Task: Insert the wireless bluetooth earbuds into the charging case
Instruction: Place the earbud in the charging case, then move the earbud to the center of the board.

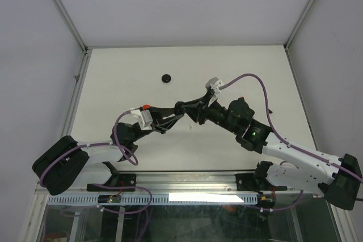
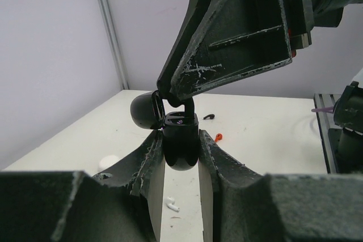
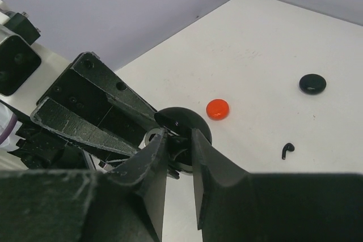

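Note:
My left gripper (image 2: 180, 140) is shut on the black charging case (image 2: 180, 148) and holds it upright above the table, its lid (image 2: 146, 110) hinged open to the left. My right gripper (image 3: 178, 140) comes down onto the case's open top, shut on a small dark piece that looks like a black earbud (image 2: 187, 106). In the top view the two grippers, left (image 1: 170, 118) and right (image 1: 184, 109), meet at the table's middle. Loose on the table lie another black earbud (image 3: 287, 150), a red earbud (image 2: 218, 137) and a white earbud (image 2: 172, 203).
A black disc (image 1: 166, 77) lies at the far middle of the table and also shows in the right wrist view (image 3: 312, 84). A red disc (image 3: 217, 109) lies just beyond the case. A white disc (image 2: 108, 162) sits right of the middle. Walls ring the table.

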Motion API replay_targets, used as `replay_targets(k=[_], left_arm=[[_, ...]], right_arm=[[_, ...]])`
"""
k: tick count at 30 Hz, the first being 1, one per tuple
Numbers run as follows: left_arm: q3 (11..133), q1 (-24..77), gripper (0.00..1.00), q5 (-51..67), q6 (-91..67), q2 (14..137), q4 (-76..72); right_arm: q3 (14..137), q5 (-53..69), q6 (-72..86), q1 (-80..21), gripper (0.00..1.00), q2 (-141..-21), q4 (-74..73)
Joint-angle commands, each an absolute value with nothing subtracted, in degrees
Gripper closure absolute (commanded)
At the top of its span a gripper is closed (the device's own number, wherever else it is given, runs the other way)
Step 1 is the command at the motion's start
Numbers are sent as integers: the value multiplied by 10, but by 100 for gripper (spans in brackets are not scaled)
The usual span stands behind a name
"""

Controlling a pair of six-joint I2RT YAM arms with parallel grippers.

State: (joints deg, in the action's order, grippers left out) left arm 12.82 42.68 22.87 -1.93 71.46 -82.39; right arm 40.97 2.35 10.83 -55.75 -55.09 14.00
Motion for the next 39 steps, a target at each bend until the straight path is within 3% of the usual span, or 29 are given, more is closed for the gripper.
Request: replay_targets(k=[1,10,15,24,39], left_arm=[[135,425,100,221,13,691,-872],[123,425,100,215,32,692,-864],[104,425,100,201,38,699,-863],[58,425,100,171,37,720,-911],[11,425,100,186,48,705,-924]], right_arm=[[440,7,127,-562,73,-556,105],[487,-16,157,-562,58,-556,45],[567,-10,153,-562,47,-576,-62],[650,-69,141,-535,37,-631,-242],[573,-16,182,-256,33,-657,-297]])
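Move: The right fingertips are on the black earbud at the open charging case, whose middle lies about 1 cm ahead, 1 cm left and 3 cm below. The left fingers hold that case, about 1 cm right of their hand point and 1 cm above. On the table some 24 cm below the right hand, a loose black earbud lies about 20 cm ahead and 3 cm left, and a white earbud 8 cm ahead and 3 cm right. Right hand lets go of the earbud, swings 13 cm right, forward and down; left hand lowers the case 7 cm. ##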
